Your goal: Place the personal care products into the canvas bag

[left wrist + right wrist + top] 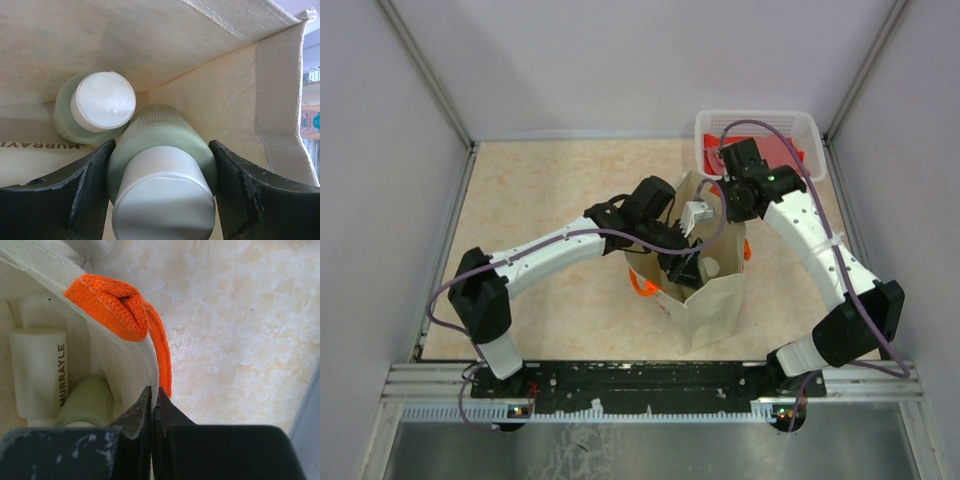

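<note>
The canvas bag (712,300) stands upright between the arms, with orange handles (117,302). My left gripper (162,144) reaches down inside it, and both fingers press the sides of a sage-green bottle (160,200) with an off-white cap. Beside that bottle, a second green bottle (100,102) stands against the bag wall (125,35). My right gripper (154,390) is shut on the bag's rim (145,355) just below a handle. In the right wrist view a cream bottle (37,370) and a green one (87,400) show inside the bag.
A white lattice basket (760,125) sits at the back right corner with a red cloth (782,152) in it, right behind the right wrist. Grey walls enclose the beige tabletop (550,190) on three sides.
</note>
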Controlling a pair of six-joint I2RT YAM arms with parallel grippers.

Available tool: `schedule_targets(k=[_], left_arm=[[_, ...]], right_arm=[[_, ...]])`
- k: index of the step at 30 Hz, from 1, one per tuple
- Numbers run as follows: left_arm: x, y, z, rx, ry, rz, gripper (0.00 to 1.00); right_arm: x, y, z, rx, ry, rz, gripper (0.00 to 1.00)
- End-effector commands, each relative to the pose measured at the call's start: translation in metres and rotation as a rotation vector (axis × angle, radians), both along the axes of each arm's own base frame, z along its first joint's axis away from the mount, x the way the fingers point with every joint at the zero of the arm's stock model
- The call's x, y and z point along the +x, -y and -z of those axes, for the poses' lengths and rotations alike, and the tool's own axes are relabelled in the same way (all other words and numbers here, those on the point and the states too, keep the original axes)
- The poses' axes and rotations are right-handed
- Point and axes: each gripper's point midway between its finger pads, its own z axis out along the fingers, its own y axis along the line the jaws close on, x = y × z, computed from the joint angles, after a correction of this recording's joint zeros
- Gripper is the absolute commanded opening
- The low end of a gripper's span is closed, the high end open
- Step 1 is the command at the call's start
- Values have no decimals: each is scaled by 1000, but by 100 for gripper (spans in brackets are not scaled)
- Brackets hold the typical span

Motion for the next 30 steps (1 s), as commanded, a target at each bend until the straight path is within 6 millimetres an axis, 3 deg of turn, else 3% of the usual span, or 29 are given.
schedule_targets(k=[1, 14, 17, 19, 22, 25, 30], left_arm=[[-1, 25, -39, -172, 57, 77, 1], [8, 33, -9, -126, 44, 56, 2], [10, 32, -11, -122, 52, 41, 6], [12, 32, -14, -120, 65, 24, 16], [15, 31, -20, -124, 83, 11, 40], [15, 30, -28, -132, 94, 8, 96], [19, 30, -54, -177, 135, -22, 100]], right_arm=[[18, -1, -28, 31, 115, 27, 0], [20, -4, -23, 36, 108, 14, 0], [19, -3, -23, 35, 109, 16, 0], [18, -3, -23, 35, 106, 19, 0], [17, -3, -21, 36, 102, 18, 1], [18, -3, -22, 35, 104, 18, 4], [19, -4, -22, 38, 105, 16, 6]])
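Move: The left hand, with a bottle still in its fingers inside the bag, is bound for the floor at the bag's near right corner, about 6 cm to its right, 1 cm back and 9 cm below. An upright bottle stands some 5 cm ahead and 6 cm right of the hand, a lying bottle about 10 cm ahead and 2 cm right, both deep in the bag. From the right hand, which pinches the right rim, that corner is roughly 15 cm back, 4 cm left and 10 cm down. The left hand sets its bottle down in the bag's near right corner beside the upright one, easing it to the right and then mostly down, about 2.5 cm, with a creep of 1 cm forward and almost no wrist turn. Once low it spreads its fingers wide to let go of the bottle and starts back up by some 1.5 cm, while the right hand stays in place and keeps its pinch on the right rim. ##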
